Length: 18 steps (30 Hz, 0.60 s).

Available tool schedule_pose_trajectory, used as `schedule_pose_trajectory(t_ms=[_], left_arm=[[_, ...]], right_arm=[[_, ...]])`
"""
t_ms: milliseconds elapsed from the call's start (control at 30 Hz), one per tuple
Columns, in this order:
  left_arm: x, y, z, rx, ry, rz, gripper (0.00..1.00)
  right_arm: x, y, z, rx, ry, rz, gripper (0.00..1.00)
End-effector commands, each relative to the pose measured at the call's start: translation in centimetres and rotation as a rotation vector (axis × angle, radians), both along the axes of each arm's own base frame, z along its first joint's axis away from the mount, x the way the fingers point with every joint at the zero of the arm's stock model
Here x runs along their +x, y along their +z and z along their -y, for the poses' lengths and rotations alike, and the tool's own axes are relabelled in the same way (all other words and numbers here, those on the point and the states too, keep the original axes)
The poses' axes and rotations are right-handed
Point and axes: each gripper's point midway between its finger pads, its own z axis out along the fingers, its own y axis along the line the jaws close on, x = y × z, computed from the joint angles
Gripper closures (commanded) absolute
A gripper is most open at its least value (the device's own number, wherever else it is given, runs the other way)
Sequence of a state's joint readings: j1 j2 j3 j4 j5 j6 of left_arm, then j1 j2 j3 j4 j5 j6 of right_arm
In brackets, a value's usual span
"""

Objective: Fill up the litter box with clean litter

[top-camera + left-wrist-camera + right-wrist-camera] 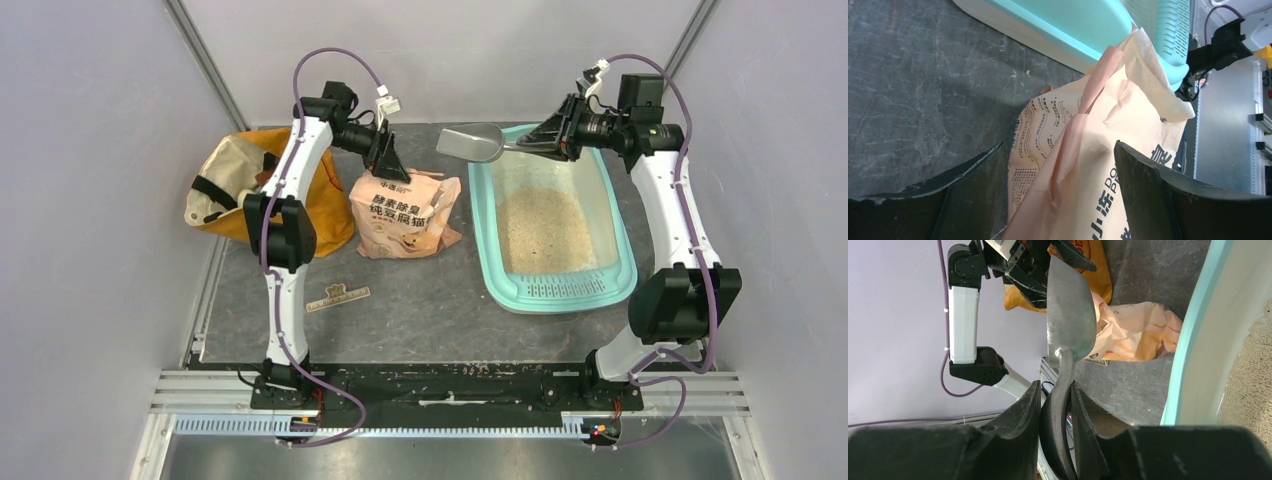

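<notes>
The teal litter box (480, 230) lies at the right, with a layer of clean litter (545, 230) across its floor. My right gripper (545, 135) is shut on the handle of a silver scoop (472, 143), which hangs beyond the box's far left corner; its bowl shows bare metal. In the right wrist view the handle sits pinched between the jaws of the right gripper (1055, 390), with the scoop (1070, 315) bowl ahead. My left gripper (388, 160) stands open over the top of the peach-pink pouch (405, 220). The left gripper (1060, 150) straddles the pouch's (1088, 165) crumpled top.
An orange fabric bag (235, 180) slumps at the far left, beside the left arm. A small flat gold-coloured strip (338, 297) lies on the dark mat in front of the pouch. Grey walls close in on both sides.
</notes>
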<state>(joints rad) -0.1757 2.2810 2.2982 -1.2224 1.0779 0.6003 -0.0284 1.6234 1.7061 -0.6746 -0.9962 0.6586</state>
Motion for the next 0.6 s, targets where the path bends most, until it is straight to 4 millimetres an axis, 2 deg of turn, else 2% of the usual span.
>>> schedule_pose_trajectory(t_ms=[0,133,267,400,467,533,567], left_arm=[[-2.2,3.0,0.1,-0.062,-0.077,0.043,0.19],[-3.1,2.3,0.0,-0.037,-0.094,0.008,0.28],[-3.4,2.5,-0.2,-0.020,-0.110,0.037,0.51],[-3.0,4.8,-0.4,-0.014,-0.101,0.133,0.64],[-2.9,6.2,-0.5,-0.010,-0.092,0.193,0.77],[-2.9,7.6,-0.7,-0.001,-0.093,0.270,0.96],[-3.1,8.5,-0.8,0.002,-0.097,0.308,0.98]], right_arm=[[0.2,2.0,0.3,-0.003,0.014,0.084,1.00],[0.2,2.0,0.5,-0.001,0.013,0.082,1.00],[0.1,1.9,0.7,-0.004,0.016,0.081,1.00],[-0.2,1.9,0.8,-0.004,0.031,0.079,1.00],[-0.5,1.7,0.7,-0.010,0.044,0.077,1.00],[-0.7,1.8,0.8,-0.018,0.062,0.080,1.00],[-0.9,1.8,0.8,-0.030,0.071,0.083,1.00]])
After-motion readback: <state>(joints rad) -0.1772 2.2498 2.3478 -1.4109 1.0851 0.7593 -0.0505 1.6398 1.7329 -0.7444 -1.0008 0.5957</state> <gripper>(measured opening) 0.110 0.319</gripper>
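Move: The litter bag's upper edge already stands between the left hand's open fingers; the bag's middle is about 4 cm back, 3 cm to the right and 10 cm below them. From this hand, the scoop's blade hangs about 13 cm to the right, 1 cm back and 10 cm higher, and the litter box's middle lies some 36 cm to the right, level fore-and-aft and 15 cm below. From the right hand, which holds the scoop, the bag's middle is about 23 cm to the left, level fore-and-aft, and 24 cm below. The left hand, its fingers still pointing to the right and somewhat down, draws back about 3 cm over the litter bag while its wide-open fingers steadily close on the bag's upper edge. Its backward travel stops with the fingers about half shut, then it rises about 2 cm as they go on closing until nearly shut, pinching the folded rim between their tips. ##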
